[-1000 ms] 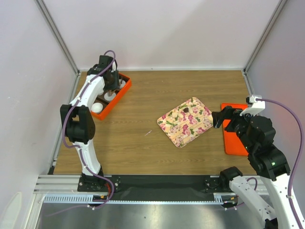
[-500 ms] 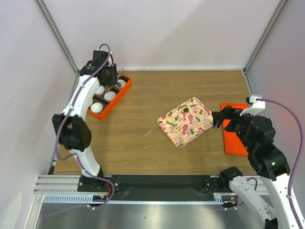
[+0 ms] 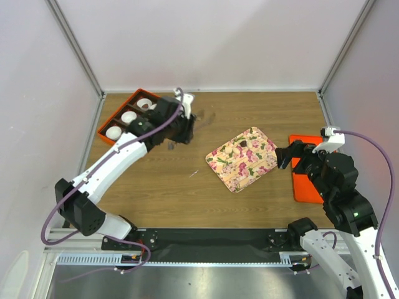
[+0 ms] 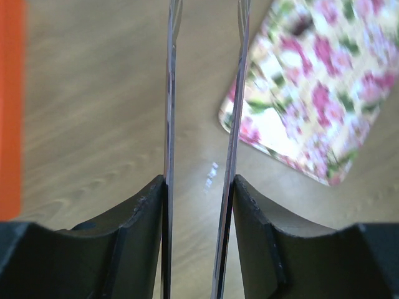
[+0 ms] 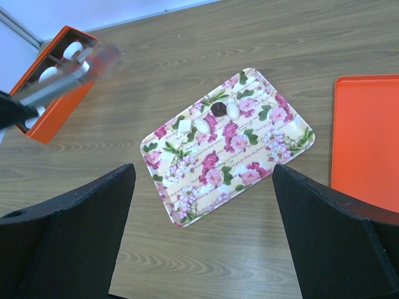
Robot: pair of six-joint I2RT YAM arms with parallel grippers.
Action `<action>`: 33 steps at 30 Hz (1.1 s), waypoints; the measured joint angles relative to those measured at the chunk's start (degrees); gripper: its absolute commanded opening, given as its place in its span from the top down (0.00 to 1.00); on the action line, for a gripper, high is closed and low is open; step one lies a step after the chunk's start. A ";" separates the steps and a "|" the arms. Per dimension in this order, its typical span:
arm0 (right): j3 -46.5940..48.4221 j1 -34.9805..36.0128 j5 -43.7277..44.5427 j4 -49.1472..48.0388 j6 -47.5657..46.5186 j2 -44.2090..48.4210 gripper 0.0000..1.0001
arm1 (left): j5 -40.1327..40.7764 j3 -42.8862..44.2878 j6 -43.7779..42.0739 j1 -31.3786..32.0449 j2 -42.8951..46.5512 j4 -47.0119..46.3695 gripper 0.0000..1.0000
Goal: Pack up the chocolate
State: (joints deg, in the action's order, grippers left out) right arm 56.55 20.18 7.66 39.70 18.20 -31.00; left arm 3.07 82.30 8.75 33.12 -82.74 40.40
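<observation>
One dark brown chocolate (image 5: pixel 217 109) lies on the pink-flowered tray (image 5: pixel 262 156), near its far end among a few small white pieces (image 5: pixel 232 110). My left gripper (image 3: pixel 185 127) hangs over the bare wood between the orange box (image 3: pixel 107 123) and the tray (image 3: pixel 224 168). It is shut on a pair of thin tongs (image 4: pixel 169 93), whose two blades run forward from my left gripper (image 4: pixel 199 187) with nothing between them. My right gripper (image 5: pixel 202 243) is wide open and empty, just to the right of the tray, and shows beside it from above (image 3: pixel 285 154).
The orange box holds white paper cups (image 3: pixel 129 116) in compartments at the back left; one cup (image 3: pixel 144 104) looks dark inside. A flat orange lid (image 3: pixel 305 184) lies right of the tray, partly under the right arm. Walls close the table on three sides.
The left arm has swung from over the orange box out to the right, carrying the tongs toward the tray. The right arm has barely moved.
</observation>
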 measured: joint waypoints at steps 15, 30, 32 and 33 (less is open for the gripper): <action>-0.02 0.00 0.09 0.00 -0.09 0.22 0.00 | -1.27 -4.66 1.22 13.81 -2.21 -7.78 0.47; -0.02 0.00 0.70 0.76 -0.52 0.76 0.00 | -2.45 -2.64 -5.05 13.90 -18.43 -13.44 0.46; -0.02 0.00 0.90 0.79 -0.74 0.76 0.00 | -2.86 -1.90 -5.49 13.92 -19.56 -13.75 0.46; -0.02 0.00 0.92 0.79 -0.92 0.76 0.00 | -3.06 -1.46 -5.79 13.92 -20.20 -14.05 0.46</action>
State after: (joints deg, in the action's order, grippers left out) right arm 56.53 20.18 8.58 40.49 17.28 -30.24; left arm 0.01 80.84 2.96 47.05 -102.94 26.35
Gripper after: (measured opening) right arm 0.994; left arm 0.543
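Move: The left gripper holds the tongs, empty. The dark chocolate lies about 23 cm to its right, 6 cm ahead and 24 cm below. The round white one sits about 3 cm to the left of the dark one and 3 cm nearer, the white square about 6 cm left and 3 cm nearer, and the white oval about 2 cm right and 1 cm nearer. From the right gripper the dark chocolate lies about 17 cm ahead, 8 cm left, 31 cm below. Bring the left gripper, keeping its hold on the open tongs, about 13 cm to the right and 12 cm down towards the dark chocolate: first draw back some 6 cm as you swing right, then ease forward again and sink for most of the drop. Turn it about 20 degrees clockwise so the prongs reach over the tray to either side of the dark chocolate. ##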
